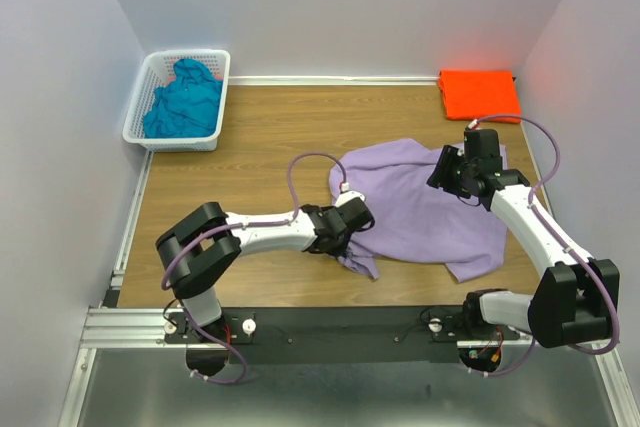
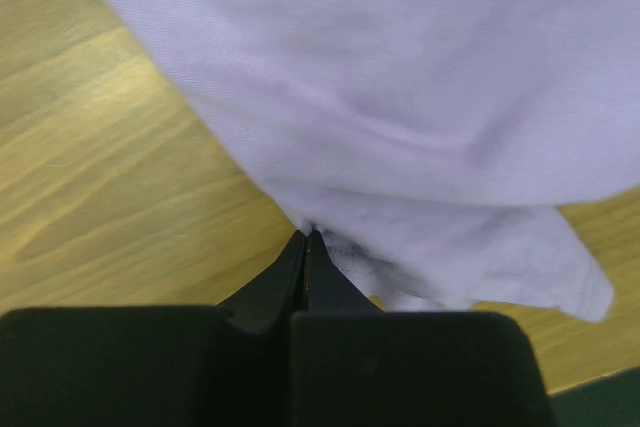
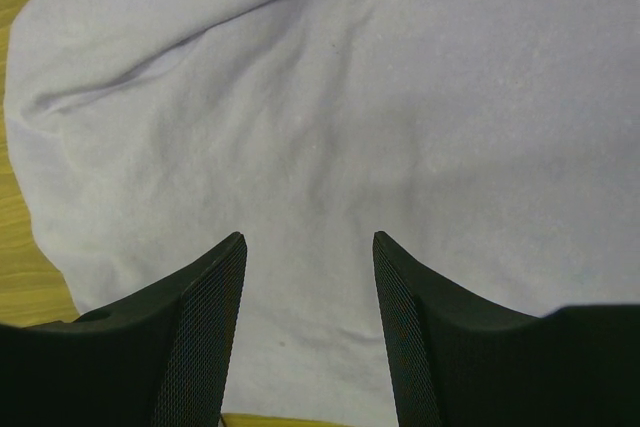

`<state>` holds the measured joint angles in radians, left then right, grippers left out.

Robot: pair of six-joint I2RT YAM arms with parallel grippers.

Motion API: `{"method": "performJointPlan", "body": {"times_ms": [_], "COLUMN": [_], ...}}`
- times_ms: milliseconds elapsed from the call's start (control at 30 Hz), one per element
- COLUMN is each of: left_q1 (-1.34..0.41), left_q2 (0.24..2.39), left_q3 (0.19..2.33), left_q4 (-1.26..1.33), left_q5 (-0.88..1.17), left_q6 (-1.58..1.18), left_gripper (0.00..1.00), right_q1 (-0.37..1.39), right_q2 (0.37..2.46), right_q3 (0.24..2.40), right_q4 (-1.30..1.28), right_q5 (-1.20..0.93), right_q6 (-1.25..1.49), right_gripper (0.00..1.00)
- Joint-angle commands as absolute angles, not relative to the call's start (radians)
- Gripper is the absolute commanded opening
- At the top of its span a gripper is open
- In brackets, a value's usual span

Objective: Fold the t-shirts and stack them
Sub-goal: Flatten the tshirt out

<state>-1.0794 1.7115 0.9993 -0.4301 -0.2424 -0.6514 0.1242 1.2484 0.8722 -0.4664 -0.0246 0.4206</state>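
Note:
The lavender t-shirt (image 1: 420, 202) lies rumpled and spread on the wooden table right of centre. My left gripper (image 1: 352, 219) is at its left edge. In the left wrist view its tips (image 2: 306, 237) are pressed together, pinching the hem of the lavender t-shirt (image 2: 420, 97). My right gripper (image 1: 445, 172) hovers over the shirt's upper right part. In the right wrist view that gripper (image 3: 308, 239) is open, with only flat lavender cloth (image 3: 350, 97) beneath it. An orange t-shirt (image 1: 480, 94) lies folded at the back right corner. A teal t-shirt (image 1: 185, 102) is bunched in the basket.
A white lattice basket (image 1: 140, 112) stands at the back left corner against the wall. Walls close in the table on the left, back and right. Bare wood (image 1: 240, 162) stretches between the basket and the lavender shirt.

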Motion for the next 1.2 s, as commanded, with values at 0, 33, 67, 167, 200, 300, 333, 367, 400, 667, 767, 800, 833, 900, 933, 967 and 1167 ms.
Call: {"method": "performJointPlan", "body": {"times_ms": [0,33,67,167,200,300,333,367,400,667,767,800,833,900,933,967,1167], "left_q1": [-0.976,-0.942,-0.915,-0.812,-0.787,-0.71,-0.677,-0.661,-0.651,-0.508,-0.433,-0.414,-0.376,-0.345,-0.328,-0.322,-0.307], "left_q2": [1.701,1.686,1.668,1.589,1.556,1.504,1.491,1.48,1.458,1.391,1.362,1.349,1.342,1.333,1.333,1.328,1.299], "left_q3": [0.95,0.954,0.96,0.98,0.988,0.992,0.991,0.986,0.982,0.982,0.983,0.982,0.982,0.983,0.983,0.983,0.953], "left_q4": [-0.577,-0.589,-0.6,-0.614,-0.614,-0.614,-0.609,-0.6,-0.583,-0.56,-0.552,-0.549,-0.542,-0.538,-0.534,-0.532,-0.466], "left_q5": [-0.366,-0.379,-0.39,-0.405,-0.405,-0.402,-0.385,-0.373,-0.361,-0.302,-0.285,-0.281,-0.27,-0.258,-0.252,-0.247,-0.149], "left_q6": [-0.638,-0.626,-0.599,-0.542,-0.526,-0.485,-0.479,-0.459,-0.454,-0.405,-0.384,-0.377,-0.37,-0.351,-0.347,-0.345,-0.357], "left_gripper": [0.0,0.0,0.0,0.0,0.0,0.0,0.0,0.0,0.0,0.0,0.0,0.0,0.0,0.0,0.0,0.0,0.0], "right_q1": [0.123,0.121,0.121,0.121,0.12,0.114,0.112,0.11,0.109,0.052,0.031,0.028,0.023,0.017,0.005,0.005,-0.02], "right_q2": [1.247,1.252,1.267,1.292,1.314,1.37,1.385,1.403,1.419,1.644,1.768,1.799,1.836,1.92,1.939,1.954,1.912], "right_q3": [0.859,0.854,0.841,0.819,0.807,0.798,0.798,0.796,0.801,0.857,0.944,0.977,1.02,1.139,1.173,1.205,1.332], "right_q4": [-0.514,-0.52,-0.522,-0.526,-0.525,-0.52,-0.514,-0.508,-0.493,-0.387,-0.35,-0.348,-0.348,-0.351,-0.351,-0.354,-0.4], "right_q5": [0.018,0.02,0.02,0.025,0.026,0.023,0.029,0.034,0.038,0.075,0.094,0.104,0.129,0.146,0.152,0.153,0.175], "right_q6": [0.433,0.44,0.446,0.477,0.497,0.521,0.525,0.529,0.529,0.561,0.594,0.597,0.592,0.583,0.584,0.586,0.502], "right_gripper": [0.61,0.61,0.61,0.61,0.61,0.61,0.61,0.61,0.61,0.6,0.6,0.6,0.61,0.61,0.61,0.61,0.64]}}
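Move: The left hand already pinches the purple t-shirt's near-left sleeve; the bare table it is taken to lies some 22 cm to its left and 14 cm ahead, with the white basket about 35 cm ahead and 39 cm left. The right hand hovers open about 11 cm above the shirt, whose far right part lies roughly 10 cm ahead and 8 cm right; the red folded shirt is about 25 cm ahead and 9 cm right. Keeping its pinch on the sleeve, the left hand drags it left and forward, then also up, about 22 cm left and 10 cm higher, turning some 30 degrees counter-clockwise. The right hand, fingers still open, sinks about 10 cm close onto the cloth, tipping down as it draws slightly back, then sweeps low over the shirt, 15 cm or so forward towards its far right part, pushing cloth along and turning clockwise. ##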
